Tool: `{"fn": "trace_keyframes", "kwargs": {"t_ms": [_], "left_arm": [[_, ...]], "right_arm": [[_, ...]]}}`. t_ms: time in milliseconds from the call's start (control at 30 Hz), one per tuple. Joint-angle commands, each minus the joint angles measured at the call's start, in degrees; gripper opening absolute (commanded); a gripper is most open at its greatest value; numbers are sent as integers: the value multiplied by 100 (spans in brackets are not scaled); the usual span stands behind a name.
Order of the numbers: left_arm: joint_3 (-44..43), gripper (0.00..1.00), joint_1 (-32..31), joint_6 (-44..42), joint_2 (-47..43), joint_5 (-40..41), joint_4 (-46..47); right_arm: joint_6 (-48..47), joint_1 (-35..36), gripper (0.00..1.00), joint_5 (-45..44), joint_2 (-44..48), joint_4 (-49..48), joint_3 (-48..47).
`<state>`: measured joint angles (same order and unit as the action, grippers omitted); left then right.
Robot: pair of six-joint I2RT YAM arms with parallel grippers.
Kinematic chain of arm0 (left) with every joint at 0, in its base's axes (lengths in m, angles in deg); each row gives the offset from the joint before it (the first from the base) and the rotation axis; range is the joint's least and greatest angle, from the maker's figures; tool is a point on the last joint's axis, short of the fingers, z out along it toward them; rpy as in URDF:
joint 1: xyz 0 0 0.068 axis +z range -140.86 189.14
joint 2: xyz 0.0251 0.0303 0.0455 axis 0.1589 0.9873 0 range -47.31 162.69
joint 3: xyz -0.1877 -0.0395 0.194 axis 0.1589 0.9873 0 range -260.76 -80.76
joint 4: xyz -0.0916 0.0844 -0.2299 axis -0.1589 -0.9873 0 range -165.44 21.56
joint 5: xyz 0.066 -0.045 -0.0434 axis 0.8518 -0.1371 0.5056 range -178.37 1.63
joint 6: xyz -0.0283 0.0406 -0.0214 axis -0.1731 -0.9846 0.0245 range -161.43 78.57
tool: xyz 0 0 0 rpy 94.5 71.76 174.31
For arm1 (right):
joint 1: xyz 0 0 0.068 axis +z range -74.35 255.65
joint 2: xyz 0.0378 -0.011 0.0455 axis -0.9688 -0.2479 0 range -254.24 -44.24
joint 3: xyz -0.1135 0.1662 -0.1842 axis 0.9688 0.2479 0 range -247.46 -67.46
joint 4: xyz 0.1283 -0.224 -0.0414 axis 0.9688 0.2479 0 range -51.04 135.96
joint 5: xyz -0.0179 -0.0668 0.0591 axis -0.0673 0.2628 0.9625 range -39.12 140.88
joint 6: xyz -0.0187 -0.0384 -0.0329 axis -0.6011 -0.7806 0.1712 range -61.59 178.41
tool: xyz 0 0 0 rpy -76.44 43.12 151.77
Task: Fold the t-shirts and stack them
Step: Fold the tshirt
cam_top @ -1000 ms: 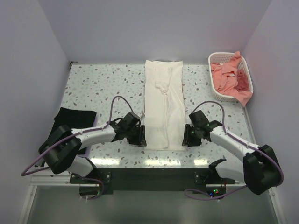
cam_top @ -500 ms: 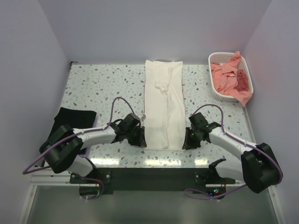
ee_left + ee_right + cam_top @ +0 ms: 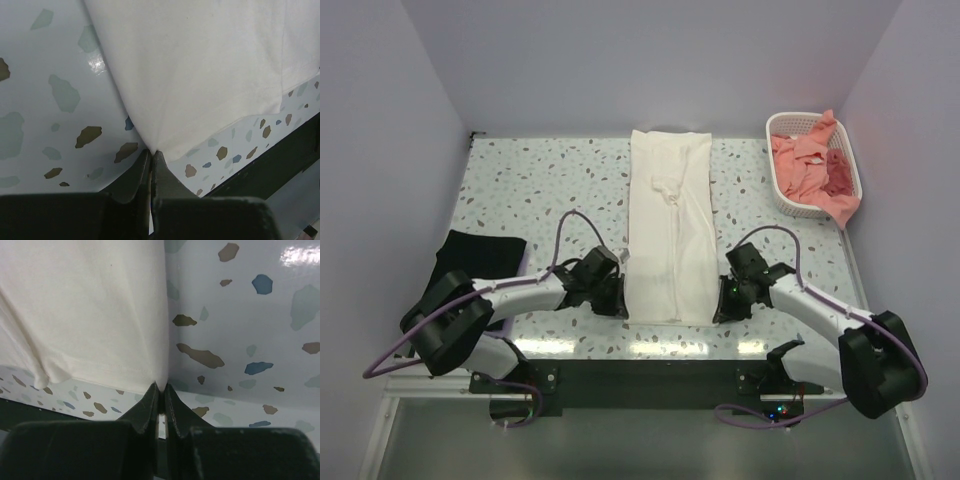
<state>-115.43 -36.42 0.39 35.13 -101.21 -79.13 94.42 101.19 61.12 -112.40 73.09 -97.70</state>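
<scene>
A cream-white t-shirt lies folded into a long strip down the middle of the table. My left gripper is shut on its near left corner, seen pinched at the fingertips in the left wrist view. My right gripper is shut on its near right corner, seen in the right wrist view. The cloth rises slightly at both pinched corners. A black t-shirt lies folded at the left, over a pale lavender one. Salmon-pink t-shirts fill the basket.
A white lattice basket stands at the back right corner. The speckled table has a dark front edge just below the shirt's hem. Walls close in on three sides.
Both grippers have closed in on the shirt's near corners and shifted slightly toward the front edge. The near hem has pulled a little wider.
</scene>
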Motion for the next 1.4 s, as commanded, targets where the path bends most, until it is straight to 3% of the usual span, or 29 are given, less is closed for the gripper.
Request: {"fn": "trace_keyframes", "kwargs": {"t_ms": [0,367,567,767,867,1033,1100,1200,1367], "left_arm": [[145,0,30,10,-254,98,-239],[382,0,39,168,-447,-69,-152],[418,1,38,168,-605,-122,-204],[207,11,30,28,-869,1,-538],[233,17,30,28,-904,-25,-539],[268,23,30,63,-949,-25,-512],[251,25,30,63,-948,-34,-512],[163,26,30,28,-948,-8,-565],[84,26,38,-34,-914,62,-609]], "right_arm": [[-41,-84,0,127,198,410,123],[-24,-172,0,767,505,182,316],[55,-155,31,805,988,172,370],[47,-155,34,269,1770,770,-33],[38,-155,34,102,1780,631,-358],[99,55,34,-285,938,-441,-1105],[82,249,34,-819,244,-809,-1615],[-146,723,34,-1769,-799,-1030,-2318],[-279,917,32,-2332,-2129,-1092,-3267]]}}
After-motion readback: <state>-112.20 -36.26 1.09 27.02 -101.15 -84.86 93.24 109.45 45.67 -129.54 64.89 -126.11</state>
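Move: Each hand already pinches a near hem corner of the long, narrow folded t-shirt, down at the table. From the right hand, the rumpled patch lies about 29 cm ahead and 11 cm left, and the inner flap's near end about 1 cm ahead and 9 cm left. From the left hand, the rumpled patch is roughly 28 cm ahead and 9 cm right, while the black shirt lies some 9 cm ahead and 30 cm left. Both drag the hem back 2 cm and open; the right rises, swinging 17 cm forward-left above the shirt. ##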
